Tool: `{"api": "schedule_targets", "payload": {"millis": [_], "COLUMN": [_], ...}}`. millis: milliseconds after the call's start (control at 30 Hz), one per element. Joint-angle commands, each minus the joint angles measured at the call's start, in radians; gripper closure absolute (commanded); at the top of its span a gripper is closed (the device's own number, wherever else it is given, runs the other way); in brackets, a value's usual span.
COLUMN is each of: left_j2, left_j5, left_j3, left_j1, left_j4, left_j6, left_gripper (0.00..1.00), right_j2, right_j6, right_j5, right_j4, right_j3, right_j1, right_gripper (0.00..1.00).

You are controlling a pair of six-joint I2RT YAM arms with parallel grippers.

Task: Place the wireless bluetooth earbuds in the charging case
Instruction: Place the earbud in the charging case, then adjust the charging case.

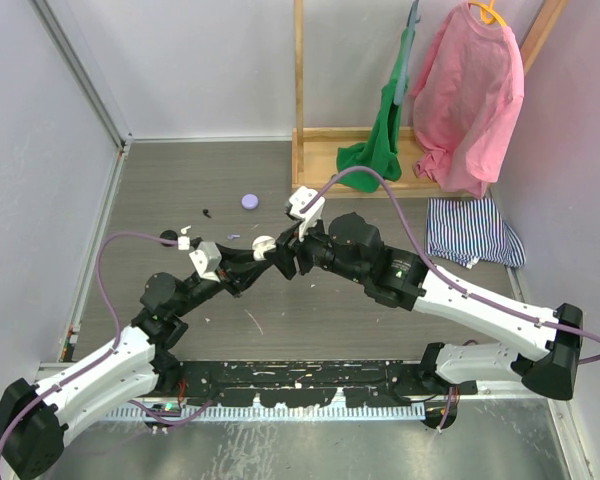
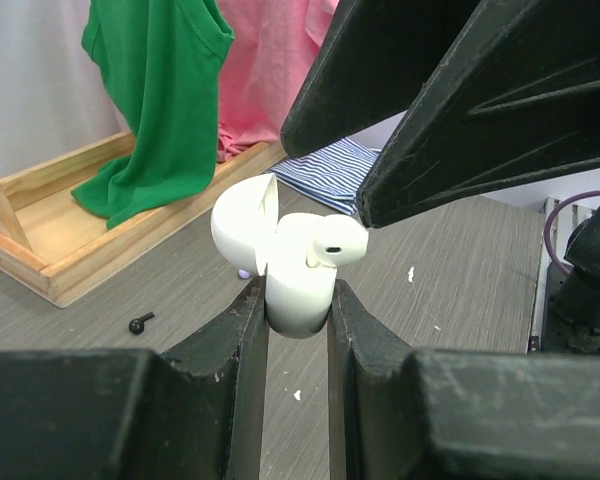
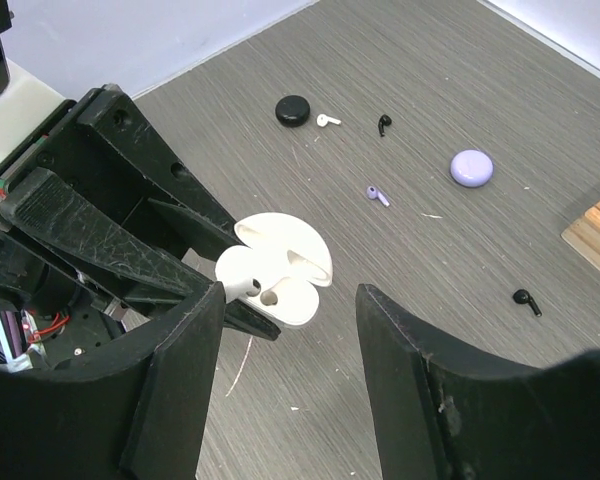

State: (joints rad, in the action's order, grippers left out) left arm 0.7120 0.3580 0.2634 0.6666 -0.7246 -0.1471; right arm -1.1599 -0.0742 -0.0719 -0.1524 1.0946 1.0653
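My left gripper [image 2: 297, 292] is shut on the base of a white charging case [image 2: 280, 250], lid open, held above the table; it also shows in the top view [image 1: 264, 244]. A white earbud [image 2: 335, 243] lies tilted on the case's open top, beside an empty socket [image 3: 270, 296]. My right gripper [image 3: 290, 293] is partly open just over the case, one fingertip [image 3: 205, 300] beside the earbud [image 3: 238, 280]. On the table lie another white earbud [image 3: 327, 121], a lilac earbud [image 3: 377, 195] and two black earbuds [image 3: 383, 124] [image 3: 525, 298].
A round black case [image 3: 293, 110] and a round lilac case [image 3: 471, 167] sit on the table. A wooden rack [image 1: 310, 160] with green and pink garments stands at the back right, with a striped cloth [image 1: 470, 230] beside it.
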Motion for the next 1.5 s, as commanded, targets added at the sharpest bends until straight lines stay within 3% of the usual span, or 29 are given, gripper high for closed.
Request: {"api": "schedule_targets", "payload": {"millis": [0, 633, 1100, 1467], "left_j2": [0.001, -0.012, -0.027, -0.028], "left_j5": [0.014, 0.013, 0.041, 0.086], "left_j3": [0.039, 0.035, 0.045, 0.073], "left_j1": [0.003, 0.004, 0.004, 0.004], "left_j4": [-0.078, -0.078, -0.067, -0.059], "left_j6": [-0.013, -0.020, -0.042, -0.070], "left_gripper": [1.00, 1.00, 1.00, 1.00], "right_j2": [-0.010, 0.011, 0.151, 0.166], "right_j6": [-0.018, -0.023, -0.027, -0.020], "right_j5": [0.014, 0.025, 0.582, 0.787], "right_j4": [0.068, 0.067, 0.157, 0.462], "right_j3": [0.014, 0.012, -0.153, -0.326], "right_j1": [0.000, -0.008, -0.304, -0.393], "right_gripper": [0.39, 0.39, 0.39, 0.37]}}
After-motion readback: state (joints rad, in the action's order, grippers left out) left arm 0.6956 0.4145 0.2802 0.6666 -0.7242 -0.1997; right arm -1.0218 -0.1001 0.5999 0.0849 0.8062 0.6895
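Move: My right hand is empty and half open. The white earbud standing out of the case is about 3 cm to its left, 1 cm ahead and 1 cm below; the open charging case itself is some 4 cm left, 2 cm ahead and 3 cm below. On the table, roughly 20 cm lower, a black earbud lies 19 cm ahead and 4 cm right, a purple one 16 cm ahead and 12 cm left. From my left hand, which grips the case, the white earbud is 2 cm right, level fore and aft, and 3 cm above. With my right fingertip against the white earbud, I nudge about 1 cm left and down, bearing on it towards the case, and pause there. Then I draw that hand quickly some 5 cm to the right, away from the case, and sink about 3 cm while it turns some 15 degrees counter-clockwise, fingers still half open. My left hand keeps its pinch on the case, drifting only about 1 cm back and up. ##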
